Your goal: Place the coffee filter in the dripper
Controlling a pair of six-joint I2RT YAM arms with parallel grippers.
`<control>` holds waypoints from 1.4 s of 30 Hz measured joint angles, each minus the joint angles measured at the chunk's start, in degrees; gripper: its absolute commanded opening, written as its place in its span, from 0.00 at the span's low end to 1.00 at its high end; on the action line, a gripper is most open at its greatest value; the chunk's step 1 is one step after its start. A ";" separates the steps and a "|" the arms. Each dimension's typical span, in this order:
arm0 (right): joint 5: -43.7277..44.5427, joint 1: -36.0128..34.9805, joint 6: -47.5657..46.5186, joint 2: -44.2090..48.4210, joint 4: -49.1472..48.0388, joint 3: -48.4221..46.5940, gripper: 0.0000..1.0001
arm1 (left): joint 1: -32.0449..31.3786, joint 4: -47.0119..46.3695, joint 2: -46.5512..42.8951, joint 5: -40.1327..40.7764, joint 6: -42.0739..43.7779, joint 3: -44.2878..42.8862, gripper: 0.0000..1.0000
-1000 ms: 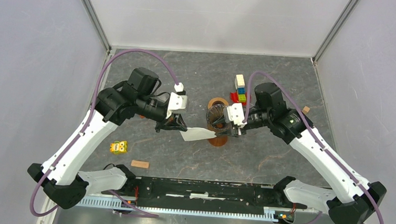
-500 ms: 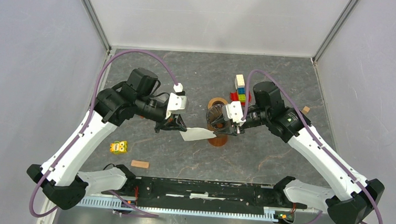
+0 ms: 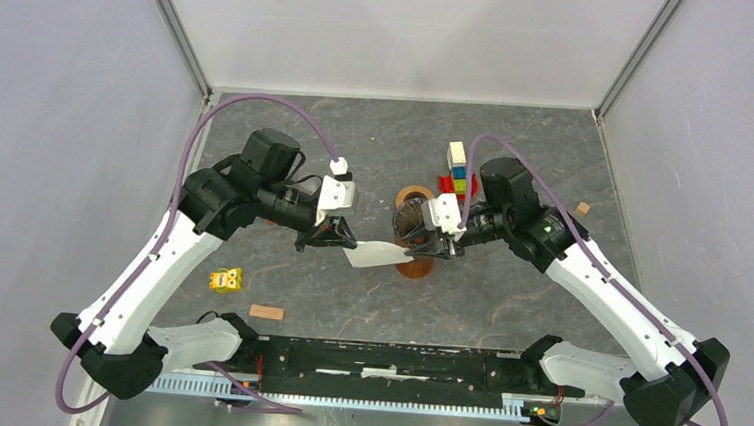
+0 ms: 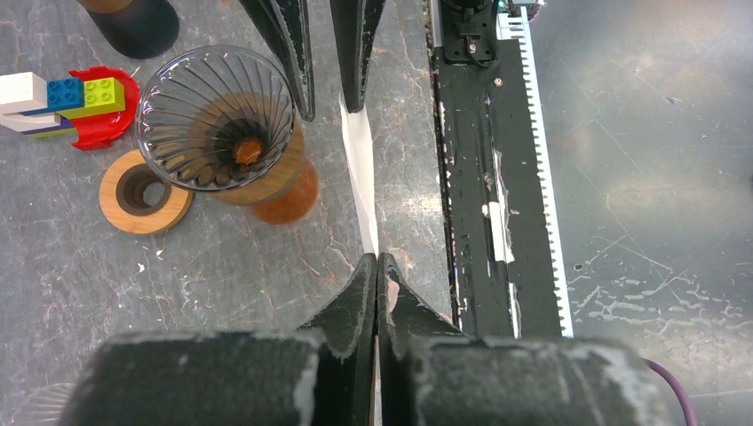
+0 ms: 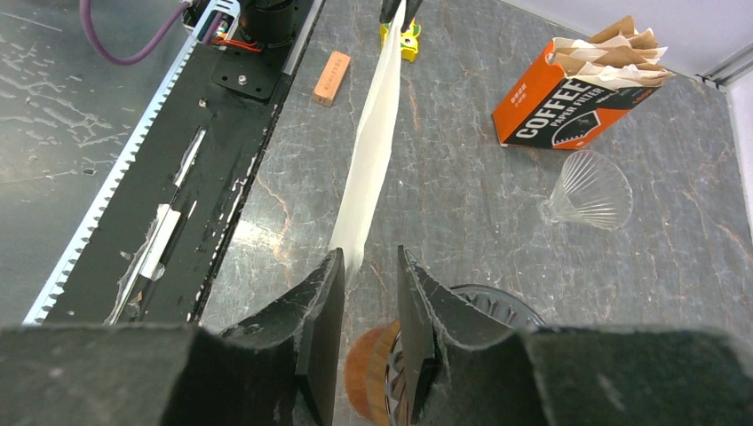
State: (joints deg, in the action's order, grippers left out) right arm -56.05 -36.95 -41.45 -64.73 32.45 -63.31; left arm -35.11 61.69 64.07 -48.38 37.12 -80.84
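Note:
The white coffee filter (image 3: 375,254) hangs flat and edge-on above the table, stretched between the two grippers. My left gripper (image 3: 339,238) is shut on its left end, the fingertips (image 4: 377,259) pinched on the paper (image 4: 362,177). The filter's other end (image 5: 373,151) reaches the tips of my right gripper (image 5: 368,266), whose jaws stand a little apart with the paper's edge near the left finger. The dripper (image 3: 415,221), ribbed glass on an orange-brown base, stands just under the right gripper (image 3: 425,244); its empty cone (image 4: 217,129) is in the left wrist view.
An orange coffee filter box (image 5: 568,98) and a second glass cone (image 5: 590,191) lie on the left. A wooden ring (image 3: 415,194) and a toy brick stack (image 3: 457,171) are behind the dripper. A yellow toy (image 3: 227,280), a wooden block (image 3: 266,313) and the black rail (image 3: 373,358) are nearer.
The right gripper's jaws have narrowed around the filter's free end, and that arm has edged slightly left. The left arm and the filter have stayed put.

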 measured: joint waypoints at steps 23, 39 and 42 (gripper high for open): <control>-3.56 0.00 5.90 -1.18 -5.95 2.80 0.26 | -0.02 -4.96 -0.52 -0.02 -0.39 1.03 0.02; 4.96 0.00 18.86 -3.56 -15.54 2.71 0.00 | 0.00 -14.29 1.18 9.68 -9.16 1.97 0.71; 12.74 -0.02 21.81 -3.56 -15.89 1.44 0.00 | 0.00 -17.05 2.54 13.99 -13.44 1.20 0.96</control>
State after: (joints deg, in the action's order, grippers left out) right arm -43.31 -36.97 -19.64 -68.29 16.56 -61.87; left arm -35.11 44.64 66.61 -34.39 23.68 -79.64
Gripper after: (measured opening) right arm 0.008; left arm 0.767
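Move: The left gripper pinches one end of the coffee filter; the filter's middle lies about 6 cm to the left of the right hand point, some 2 cm back and about level in height, its free end between the right fingers. From the left hand the dripper is about 10 cm ahead, 12 cm right and 15 cm below. The dripper is straight ahead of the right hand by 8 cm, 12 cm below; the wooden ring lies about 14 cm beyond the dripper, on the table. Ease the right gripper about 2 cm left with a slight roll and shut its half-open fingers on the filter's free end. Then open the left fingers wide to let go, while swinging both hands forward towards the dripper, left about 7 cm and right 5 to 6 cm, the left turning counter-clockwise and the right clockwise, each under 20 degrees. ##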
